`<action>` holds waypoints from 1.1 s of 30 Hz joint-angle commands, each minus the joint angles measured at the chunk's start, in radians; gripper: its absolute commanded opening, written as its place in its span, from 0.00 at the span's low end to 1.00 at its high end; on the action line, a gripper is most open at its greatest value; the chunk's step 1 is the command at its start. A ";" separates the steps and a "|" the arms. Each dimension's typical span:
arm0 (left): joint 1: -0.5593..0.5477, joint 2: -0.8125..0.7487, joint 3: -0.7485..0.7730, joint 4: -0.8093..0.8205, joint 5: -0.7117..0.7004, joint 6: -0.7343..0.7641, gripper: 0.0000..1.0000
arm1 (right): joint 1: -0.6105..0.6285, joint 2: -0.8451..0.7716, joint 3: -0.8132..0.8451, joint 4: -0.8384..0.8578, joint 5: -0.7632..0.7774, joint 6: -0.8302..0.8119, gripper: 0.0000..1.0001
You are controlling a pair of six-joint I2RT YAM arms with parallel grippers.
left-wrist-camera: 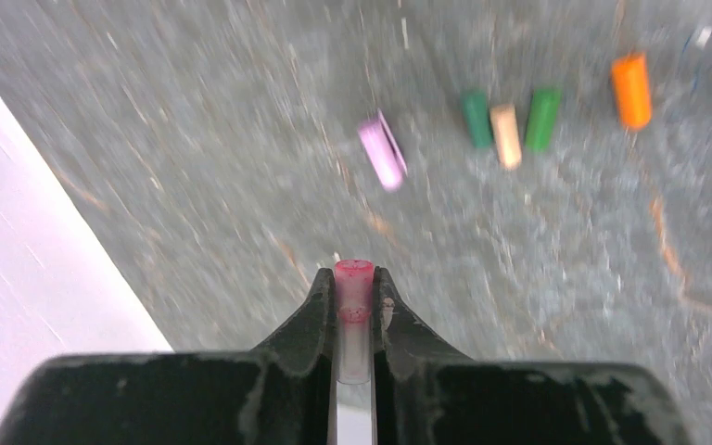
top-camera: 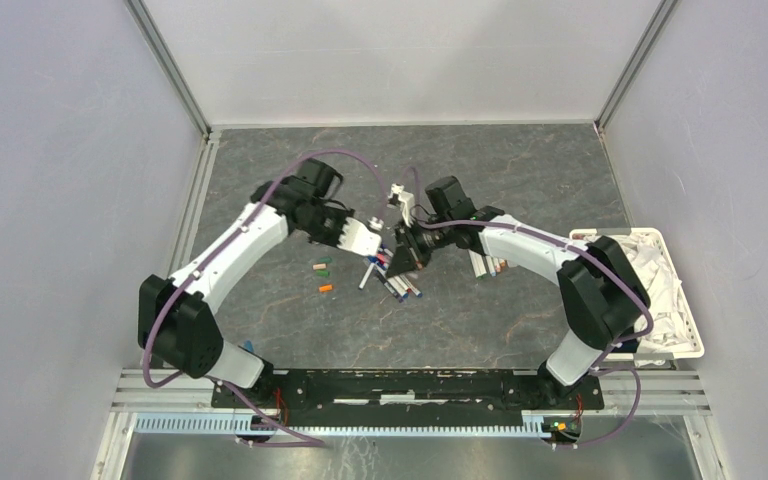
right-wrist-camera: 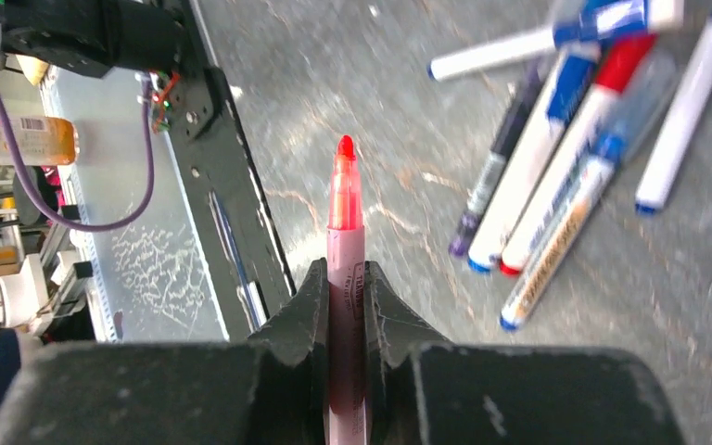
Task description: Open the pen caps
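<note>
My left gripper [left-wrist-camera: 354,276] is shut on a stubby pink-red pen cap [left-wrist-camera: 354,292], held above the table. Several loose pen caps lie below it: purple [left-wrist-camera: 382,153], two green [left-wrist-camera: 476,118] [left-wrist-camera: 542,119], tan [left-wrist-camera: 506,135] and orange [left-wrist-camera: 631,90]. My right gripper [right-wrist-camera: 345,273] is shut on a pink-barrelled pen [right-wrist-camera: 344,222] whose red tip is bare and points away from the jaws. A bunch of pens [right-wrist-camera: 556,176] with blue, red and purple ends lies on the table beside it. In the top view both grippers [top-camera: 375,235] [top-camera: 402,252] meet over this pile of pens [top-camera: 395,285].
More pens [top-camera: 488,266] lie under the right forearm. A white basket [top-camera: 650,232] of white crumpled material stands at the right edge. The arms' base rail [top-camera: 390,385] runs along the near side. Light walls close in the dark mottled table.
</note>
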 commanded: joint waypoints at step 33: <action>0.041 0.189 -0.129 0.186 0.035 -0.463 0.45 | -0.336 -0.174 -0.240 0.069 1.123 0.135 0.00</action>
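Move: The left hand, holding the red cap, has its drop spot some 12 cm below and 1 cm back, between the purple cap (3 cm ahead) and the dark green cap (2 cm back); the orange cap lies about 9 cm back and 1 cm right. For the right hand, holding the red-tipped pen, the pink marker ending the uncapped row is about 11 cm ahead, 26 right, 9 below; the orange-tipped pen is 2 cm left of the marker. The capped pile lies 5 cm ahead, 3 left of this hand. Carry the red-tipped pen in the right gripper about 26 cm right and 12 cm forward, away from the capped pile, swinging the fingers clockwise from leftward to forward-and-down, then sink over the pink marker, grip kept. Meanwhile swing the left gripper briefly left, ease back, lower it about 10 cm while turning some 25 degrees counter-clockwise, and open the fingers to let go of the red cap. ##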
